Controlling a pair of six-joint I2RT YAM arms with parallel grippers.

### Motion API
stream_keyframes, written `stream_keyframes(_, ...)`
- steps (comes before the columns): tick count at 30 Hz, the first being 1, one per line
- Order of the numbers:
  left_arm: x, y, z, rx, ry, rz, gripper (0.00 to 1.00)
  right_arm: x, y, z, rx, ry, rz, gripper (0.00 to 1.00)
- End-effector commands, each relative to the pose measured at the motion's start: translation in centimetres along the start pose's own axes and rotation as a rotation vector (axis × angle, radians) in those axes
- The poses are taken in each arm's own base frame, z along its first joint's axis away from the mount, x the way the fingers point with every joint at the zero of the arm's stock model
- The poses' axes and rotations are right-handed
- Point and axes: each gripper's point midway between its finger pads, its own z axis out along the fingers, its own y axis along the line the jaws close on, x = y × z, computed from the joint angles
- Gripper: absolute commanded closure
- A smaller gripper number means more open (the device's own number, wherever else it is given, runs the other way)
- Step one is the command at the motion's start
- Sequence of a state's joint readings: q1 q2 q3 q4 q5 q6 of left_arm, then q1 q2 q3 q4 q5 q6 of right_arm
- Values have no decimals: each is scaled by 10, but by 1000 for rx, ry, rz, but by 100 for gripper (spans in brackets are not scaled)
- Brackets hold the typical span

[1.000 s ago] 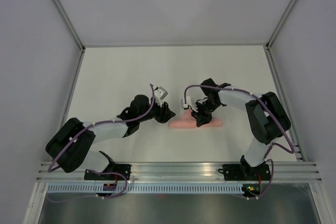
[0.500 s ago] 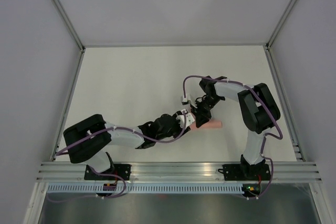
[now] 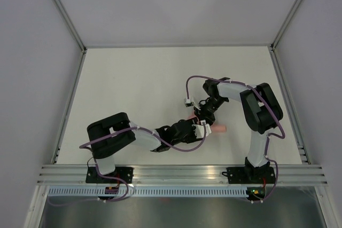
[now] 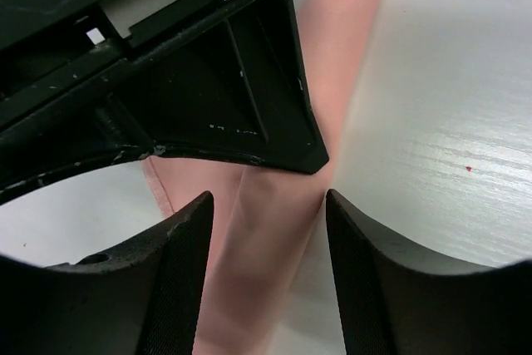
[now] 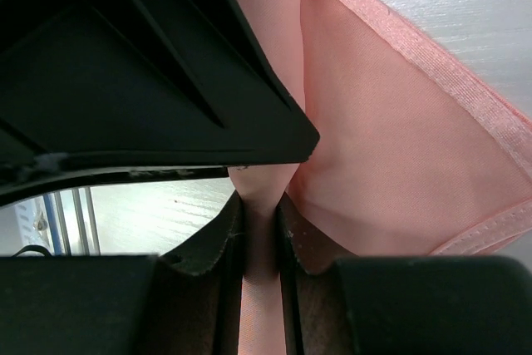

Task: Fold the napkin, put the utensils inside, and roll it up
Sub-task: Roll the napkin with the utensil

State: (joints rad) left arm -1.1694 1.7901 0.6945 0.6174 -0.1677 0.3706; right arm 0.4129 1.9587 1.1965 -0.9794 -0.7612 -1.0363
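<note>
The napkin (image 3: 217,127) lies as a pale pink roll in the middle of the table, mostly covered by both grippers in the top view. My right gripper (image 3: 205,118) reaches it from behind and is shut on a fold of the cloth (image 5: 260,205). A hemmed flap (image 5: 399,147) spreads out to its left. My left gripper (image 3: 199,130) comes in from the near side. In its wrist view the left gripper (image 4: 268,205) is open and straddles the napkin roll (image 4: 258,272), with gaps on both sides. The utensils are hidden.
The two grippers sit almost against each other: the right gripper's black finger (image 4: 208,97) fills the top of the left wrist view, and the left gripper's finger (image 5: 150,64) fills the top of the right wrist view. White walls (image 3: 32,52) enclose the table (image 3: 133,73).
My left arm swung from the roll's left end round to its near side, and its jaws opened wider over the roll. The right gripper kept its grip and shifted slightly back.
</note>
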Motion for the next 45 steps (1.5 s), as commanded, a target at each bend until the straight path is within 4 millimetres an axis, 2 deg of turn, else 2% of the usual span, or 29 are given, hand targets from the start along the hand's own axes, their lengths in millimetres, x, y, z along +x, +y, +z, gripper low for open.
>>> stream_keyframes(1, -13, 3, 10, -7, -30, 58, 39, 25, -16, 12, 15, 82, -14, 94)
stream_keyframes(5, -3, -10, 15, 50, 0, 13, 42, 27, -16, 13, 10, 84, -11, 94)
stream_keyframes(8, 8, -18, 17, 80, 33, -21, 49, 28, -17, 13, 10, 81, -10, 94)
stream_keyframes(12, 18, -27, 17, 120, 62, -76, 70, 29, -16, 13, 11, 83, -9, 94)
stream_keyframes(19, 29, -43, 15, 208, 100, -158, 98, 28, -16, 11, 20, 80, -4, 90)
stream_keyframes(25, 39, -52, 12, 306, 128, -249, 98, 15, -14, -1, 58, 38, -23, 70)
stream_keyframes(32, 43, -54, 8, 376, 137, -322, 98, -12, -9, -36, 137, -63, -64, 51)
stream_keyframes(40, 48, -59, 6, 432, 165, -397, 98, -24, -7, -75, 198, -162, -62, 47)
stream_keyframes(43, 50, -59, 3, 474, 186, -458, 98, -27, -3, -96, 230, -227, -63, 47)
stream_keyframes(45, 52, -51, 4, 485, 193, -498, 98, -30, 0, -115, 258, -297, -78, 47)
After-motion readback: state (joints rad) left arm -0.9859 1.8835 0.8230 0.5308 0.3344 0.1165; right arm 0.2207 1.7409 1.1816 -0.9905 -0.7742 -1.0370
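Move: The next stretch of the rolled napkin to grip lies almost between the open left fingers, about 1 cm to their right and 1 cm below. The right gripper already pinches the same roll, some 3 cm to the left hand's right and 1 cm ahead. The roll's right end is about 9 cm right of the left hand, 7 cm right and 1 cm back from the right. The unrolled flap spreads roughly 5 cm ahead and 2 cm left of the left hand. Ease the left gripper right and slightly down, about 2 cm, and close it on the rolled napkin beside the right fingers, which keep their pinch. Holding the roll, twist the left wrist some 25 degrees, top going forward, fingers swinging to point more squarely right. Then open the right gripper to free the roll and draw it up, forward and right, clear of the napkin. ##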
